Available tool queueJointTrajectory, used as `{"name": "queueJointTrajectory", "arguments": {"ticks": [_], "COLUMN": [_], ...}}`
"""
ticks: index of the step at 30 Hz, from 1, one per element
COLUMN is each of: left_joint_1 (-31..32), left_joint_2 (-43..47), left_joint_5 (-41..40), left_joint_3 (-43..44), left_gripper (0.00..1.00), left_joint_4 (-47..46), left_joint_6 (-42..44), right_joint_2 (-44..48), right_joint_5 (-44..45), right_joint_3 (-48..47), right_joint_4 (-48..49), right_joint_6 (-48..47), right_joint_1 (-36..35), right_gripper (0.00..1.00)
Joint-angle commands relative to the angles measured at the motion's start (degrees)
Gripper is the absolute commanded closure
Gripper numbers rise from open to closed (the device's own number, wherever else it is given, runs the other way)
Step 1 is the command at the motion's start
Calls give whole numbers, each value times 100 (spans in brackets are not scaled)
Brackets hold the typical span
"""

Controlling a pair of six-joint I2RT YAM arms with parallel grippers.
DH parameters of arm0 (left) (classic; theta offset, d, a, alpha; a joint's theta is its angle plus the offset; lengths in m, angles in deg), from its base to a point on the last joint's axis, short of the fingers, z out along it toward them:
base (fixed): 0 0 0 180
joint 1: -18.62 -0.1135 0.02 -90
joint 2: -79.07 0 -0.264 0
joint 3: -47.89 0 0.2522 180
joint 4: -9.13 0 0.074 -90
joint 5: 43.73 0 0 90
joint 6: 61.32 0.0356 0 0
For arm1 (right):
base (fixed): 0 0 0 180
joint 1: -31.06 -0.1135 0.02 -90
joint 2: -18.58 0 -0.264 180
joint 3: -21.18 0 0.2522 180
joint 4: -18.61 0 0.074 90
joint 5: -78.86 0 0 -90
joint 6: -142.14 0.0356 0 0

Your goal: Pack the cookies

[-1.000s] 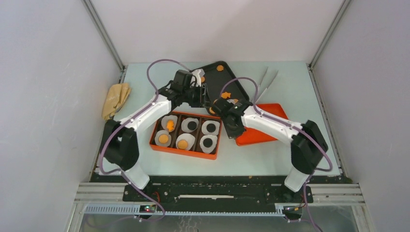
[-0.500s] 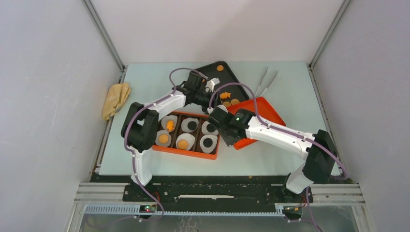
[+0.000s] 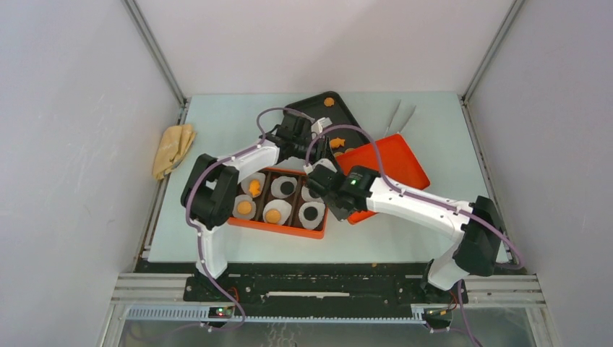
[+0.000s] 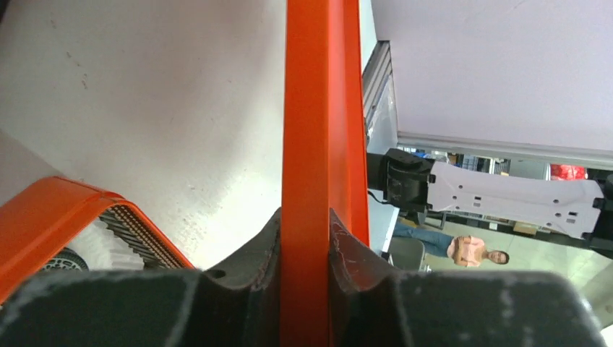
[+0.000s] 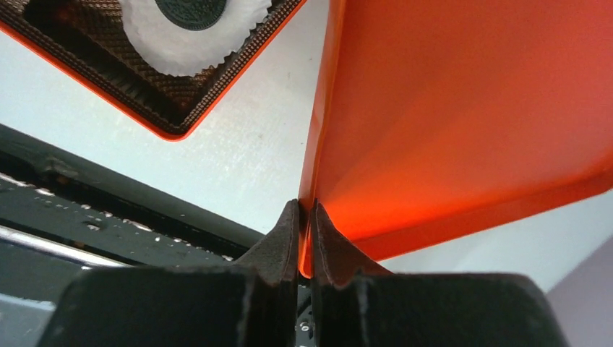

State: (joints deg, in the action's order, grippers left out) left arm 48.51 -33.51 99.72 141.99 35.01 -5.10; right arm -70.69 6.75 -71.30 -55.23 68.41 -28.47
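The cookies lie in white liners in the orange box (image 3: 278, 230): orange ones (image 3: 245, 207) on the left, dark ones (image 3: 312, 214) on the right. More cookies (image 3: 337, 142) lie on the black tray (image 3: 347, 119). Both grippers hold the orange lid (image 3: 383, 166) just right of the box. My left gripper (image 3: 323, 147) is shut on the lid's far-left rim (image 4: 318, 108), pinched between its fingertips (image 4: 305, 217). My right gripper (image 3: 337, 206) is shut on the lid's thin near edge (image 5: 463, 108), jaws (image 5: 305, 210) almost touching. A dark cookie (image 5: 191, 9) shows in the box corner (image 5: 166, 123).
Metal tongs (image 3: 396, 116) lie at the back right of the table. A crumpled yellowish cloth (image 3: 173, 148) lies by the left wall. White walls enclose the table on three sides. The box corner (image 4: 50, 210) sits close under my left gripper.
The right gripper has raised the lid a little, just right of the box. The left arm swung right off the tray, and its jaws have closed on the lid's far-left rim.
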Motion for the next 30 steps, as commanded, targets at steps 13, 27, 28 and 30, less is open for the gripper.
{"name": "queueJointTrajectory", "arguments": {"ticks": [13, 27, 28, 30], "left_joint_1": [71, 26, 26, 25], "left_joint_2": [695, 1429, 1499, 1611], "left_joint_5": [-837, -852, -829, -808], "left_joint_3": [453, 467, 438, 371], "left_gripper": [88, 88, 88, 88], "left_joint_4": [791, 1187, 1190, 1188], "left_joint_6": [453, 495, 491, 486], "right_joint_2": [-1241, -1802, -1839, -1926], "right_joint_5": [4126, 4197, 4199, 4285], "right_joint_3": [-1047, -285, -277, -288], "right_joint_4": [-1464, -549, -503, -436], "right_joint_6": [1204, 1777, 1779, 1816], "right_joint_1": [-1693, -1485, -1466, -1450], "right_gripper": [51, 54, 54, 53]}}
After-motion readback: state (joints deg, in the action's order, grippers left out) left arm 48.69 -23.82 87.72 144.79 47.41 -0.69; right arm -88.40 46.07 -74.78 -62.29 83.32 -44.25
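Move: Beneath and to the left of both hands lies the box that the lid is meant for, its middle about 16 cm left of the left hand, 12 cm back and 8 cm below; from the right hand, roughly 20 cm left, 3 cm ahead and 8 cm below. The lid's middle is some 10 cm ahead and 9 cm right of the right hand, nearly level with it. The baking tray lies about 8 cm ahead of the left hand, straight out and 10 cm below. Opening to about half its range, the right hand frees the lid's near-left corner, rises about 5 cm, then sinks back to just below its starting height. Meanwhile its wrist swings so the fingers aim more forward and right, still open around that corner. The left hand keeps its pinch on the lid's left edge and, late on, lifts it about 4 cm, easing left. ##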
